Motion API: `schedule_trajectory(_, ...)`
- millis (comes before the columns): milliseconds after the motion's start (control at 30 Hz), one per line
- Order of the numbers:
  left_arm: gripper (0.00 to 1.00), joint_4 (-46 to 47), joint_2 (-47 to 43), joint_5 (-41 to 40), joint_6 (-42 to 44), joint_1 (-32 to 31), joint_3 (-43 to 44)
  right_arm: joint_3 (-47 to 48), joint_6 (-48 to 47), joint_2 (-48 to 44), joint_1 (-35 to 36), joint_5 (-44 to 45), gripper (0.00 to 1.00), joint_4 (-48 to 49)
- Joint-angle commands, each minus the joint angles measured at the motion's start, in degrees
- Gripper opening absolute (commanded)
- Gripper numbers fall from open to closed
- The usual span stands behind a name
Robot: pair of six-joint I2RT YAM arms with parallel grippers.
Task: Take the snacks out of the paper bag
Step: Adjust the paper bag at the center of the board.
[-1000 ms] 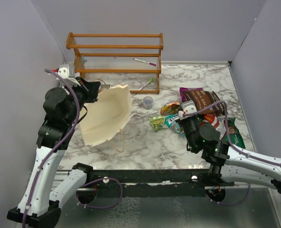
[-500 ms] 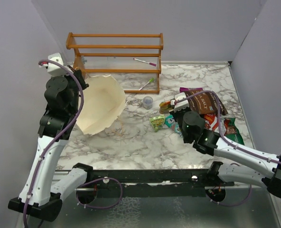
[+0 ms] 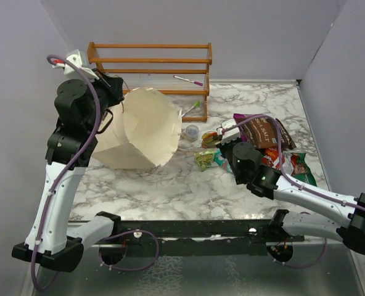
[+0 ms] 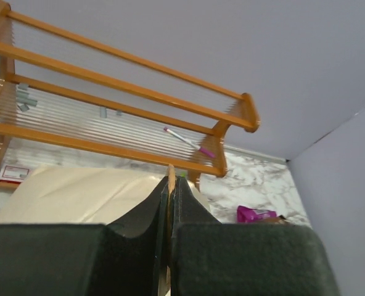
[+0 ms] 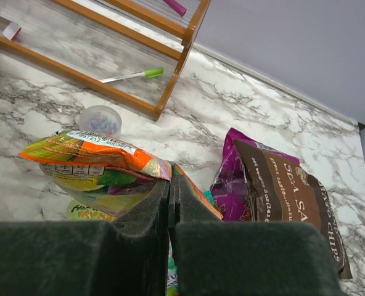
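My left gripper [image 3: 116, 91] is shut on the handle of the cream paper bag [image 3: 142, 126], which hangs lifted in front of the wooden rack; in the left wrist view a thin tan edge shows between the shut fingers [image 4: 170, 180]. The snacks lie in a heap at the right: a brown packet [image 3: 262, 131], a purple one [image 5: 232, 179], a yellow-green one [image 3: 202, 160], a teal one [image 3: 221, 159] and a red one [image 3: 275, 157]. My right gripper [image 3: 224, 132] is shut at the heap's left edge, pinching the orange packet [image 5: 96, 154] at its fingertips [image 5: 171, 168].
The wooden rack [image 3: 148, 61] stands at the back with a pink-tipped pen [image 3: 188, 80] on it and a green-tipped marker [image 5: 133, 75] under it. A small clear cup [image 3: 192, 131] sits between bag and snacks. Grey walls close in left, back and right.
The left arm has raised the bag and moved it slightly back, turning it over the table. The right gripper has moved down and slightly left, and the orange packet has shifted with it.
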Motion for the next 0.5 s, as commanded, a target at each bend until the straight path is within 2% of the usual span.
schedule_trajectory(0, 0.00, -0.94, -5.05, 0.77, -5.07, 0.13, 1.40, 0.69, 1.44, -0.25, -0.72, -1.24, 0.01, 1.70)
schedule_trajectory(100, 0.00, -0.10, -7.21, -2.37, -5.73, 0.09, -2.84, 0.92, 1.65, 0.36, -1.25, -1.39, 0.01, 1.85)
schedule_trajectory(467, 0.00, -4.63, -11.04, -4.00, -3.16, 0.11, -14.29, 2.96, 1.21, 4.89, -6.48, -4.67, 0.01, 3.46)
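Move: The left hand, high up, already holds the empty paper bag by its handle; the bag's middle hangs about 6 cm to the right and some 15 below. The board's centre lies roughly 7 cm ahead, 20 right and 45 below; from the hand, the plastic cup is about 16 ahead and 20 right, and the wooden rack some 30 straight ahead. From the right hand, the board's centre is about 10 ahead, 10 left and 22 below. Back and up first, the left hand tugs the bag by its handle about 4 cm towards the base and a little higher, then reverses and drops some 7 cm towards the board, its fingers shut on the handle and tipping slightly down. The right hand keeps its pinch on the orange snack packet and eases 2 to 3 cm forward and down. ##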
